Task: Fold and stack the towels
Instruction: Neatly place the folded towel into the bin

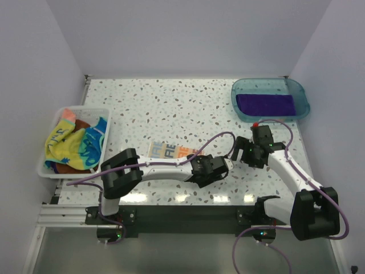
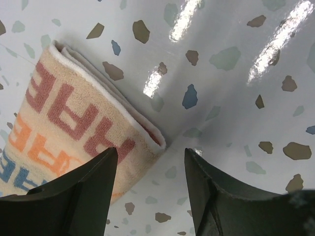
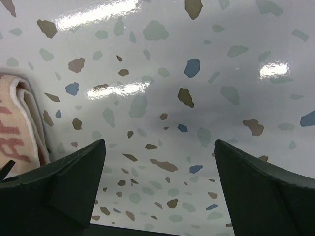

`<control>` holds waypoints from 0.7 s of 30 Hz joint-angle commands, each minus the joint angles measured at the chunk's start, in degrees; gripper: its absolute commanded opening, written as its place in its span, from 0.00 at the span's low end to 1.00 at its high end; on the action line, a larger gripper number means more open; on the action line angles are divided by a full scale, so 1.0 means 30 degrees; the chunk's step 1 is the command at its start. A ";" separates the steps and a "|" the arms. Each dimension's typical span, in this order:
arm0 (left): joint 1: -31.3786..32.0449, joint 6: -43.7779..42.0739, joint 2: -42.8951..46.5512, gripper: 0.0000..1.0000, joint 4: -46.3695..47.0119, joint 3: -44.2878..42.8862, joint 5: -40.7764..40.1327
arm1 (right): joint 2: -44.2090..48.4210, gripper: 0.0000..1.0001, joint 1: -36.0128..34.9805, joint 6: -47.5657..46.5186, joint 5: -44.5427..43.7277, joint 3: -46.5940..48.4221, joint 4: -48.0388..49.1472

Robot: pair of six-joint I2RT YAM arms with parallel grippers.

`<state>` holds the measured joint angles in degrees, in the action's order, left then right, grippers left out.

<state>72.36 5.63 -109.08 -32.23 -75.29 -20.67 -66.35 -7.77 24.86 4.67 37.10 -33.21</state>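
Note:
A folded white towel with coloured lettering (image 1: 170,151) lies flat on the speckled table, left of centre. My left gripper (image 1: 215,169) hovers at its right end. In the left wrist view that towel (image 2: 74,118) has its corner just above the gap of the open left gripper (image 2: 150,150), and nothing is pinched. My right gripper (image 1: 246,153) stands open over bare table; its view has the towel's end (image 3: 19,123) at the left edge, outside the right gripper's (image 3: 160,142) jaws. A plain purple towel (image 1: 266,104) lies folded in the blue tray (image 1: 302,96).
A white basket (image 1: 104,113) at the left edge holds a crumpled yellow and green-blue towel (image 1: 77,142) over brown (image 1: 68,168) and pink (image 1: 69,113) cloth. Purple cables loop from both arms over the table. Walls close in the far side and both flanks.

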 commanded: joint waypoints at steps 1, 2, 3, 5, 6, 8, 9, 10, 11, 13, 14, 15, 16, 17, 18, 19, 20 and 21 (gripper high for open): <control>-0.0008 -0.1173 -0.0408 0.62 0.0490 0.0280 0.0473 | 0.0465 0.95 0.0158 0.0004 0.0671 0.0054 -0.0033; -0.0008 -0.1260 -0.0467 0.63 0.0431 0.0426 0.0589 | 0.0465 0.95 0.0158 0.0033 0.0700 0.0054 -0.0062; -0.0008 -0.1232 -0.0496 0.63 0.0372 0.0514 0.0561 | 0.0465 0.95 0.0158 0.0033 0.0729 0.0054 -0.0062; -0.0008 -0.1232 -0.0613 0.64 0.0401 0.0806 0.0385 | 0.0494 0.95 0.0187 0.0062 0.0788 0.0054 -0.0033; -0.0008 -0.1232 -0.0672 0.64 0.0459 0.0924 0.0269 | 0.0494 0.95 0.0188 0.0062 0.0846 0.0025 -0.0033; -0.0037 -0.1231 -0.0905 0.64 0.0489 0.1216 0.0064 | 0.0582 0.95 0.0188 0.0091 0.0934 0.0025 0.0025; -0.0037 -0.1232 -0.0994 0.63 0.0518 0.1305 -0.0083 | 0.0582 0.95 0.0188 0.0120 0.1022 0.0025 0.0026; -0.0066 -0.1203 -0.1169 0.61 0.0605 0.1393 -0.0200 | 0.0611 0.94 0.0188 0.0121 0.1110 0.0025 0.0084; -0.0124 -0.1115 -0.1286 0.57 0.0635 0.1568 -0.0462 | 0.0670 0.95 0.0188 0.0092 0.1140 0.0025 0.0113; -0.0387 -0.0940 -0.1404 0.42 0.0839 0.1745 -0.0349 | 0.0757 0.94 0.0188 0.0033 0.1344 -0.0004 0.0143; -0.0534 -0.0765 -0.1347 0.37 0.0956 0.2036 -0.0203 | 0.0787 0.94 0.0188 0.0033 0.1461 -0.0004 0.0172; -0.0912 -0.0676 -0.1346 0.29 0.1219 0.2184 -0.0114 | 0.0874 0.94 0.0188 -0.0025 0.1839 -0.0033 0.0201; -0.1119 -0.0443 -0.1172 0.25 0.1366 0.2446 -0.0055 | 0.0904 0.94 0.0217 0.0032 0.2017 -0.0120 0.0404; -0.1324 -0.0354 -0.1054 0.15 0.1571 0.2594 -0.0084 | 0.0905 0.94 0.0188 0.0149 0.2193 -0.0179 0.0522; -0.1471 -0.0295 -0.0937 0.11 0.1979 0.2740 -0.0113 | 0.0963 0.94 0.0188 0.0208 0.2427 -0.0267 0.0640; -0.1792 -0.0265 -0.0646 0.09 0.2128 0.2800 -0.0113 | 0.1021 0.94 0.0188 0.0296 0.2922 -0.0442 0.0989; -0.1882 -0.0178 -0.0469 0.04 0.2274 0.2887 -0.0055 | 0.1022 0.94 0.0188 0.0732 0.3304 -0.0589 0.1282; -0.1970 -0.0119 -0.0206 0.03 0.2711 0.2946 0.0032 | 0.1051 0.94 0.0188 0.1026 0.3743 -0.0735 0.1662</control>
<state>68.88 3.90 -109.45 -25.17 -69.52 -21.34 -64.47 -7.44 25.56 10.79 36.12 -31.51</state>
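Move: Almost under the left hand is the folded towel's near right corner, about 1 cm to its left and 2 cm below; the towel's middle is some 6 cm ahead and 10 cm left. The teal bin holding the purple towel stands roughly 25 cm ahead and 22 cm right of the left hand. From the right hand, that corner is about 14 cm left and 4 cm back, the towel's middle about 23 cm left and 2 cm ahead, both 3 cm below. Sinking about 2 cm and easing 1 cm left onto the towel's near right corner, the left hand closes its half-open fingers almost shut and pinches the corner. It then goes some 2.5 cm forward, away from the table's near edge, drifting slightly left with the corner held. The right hand, open and empty, starts left towards the towel by about 2 cm. ##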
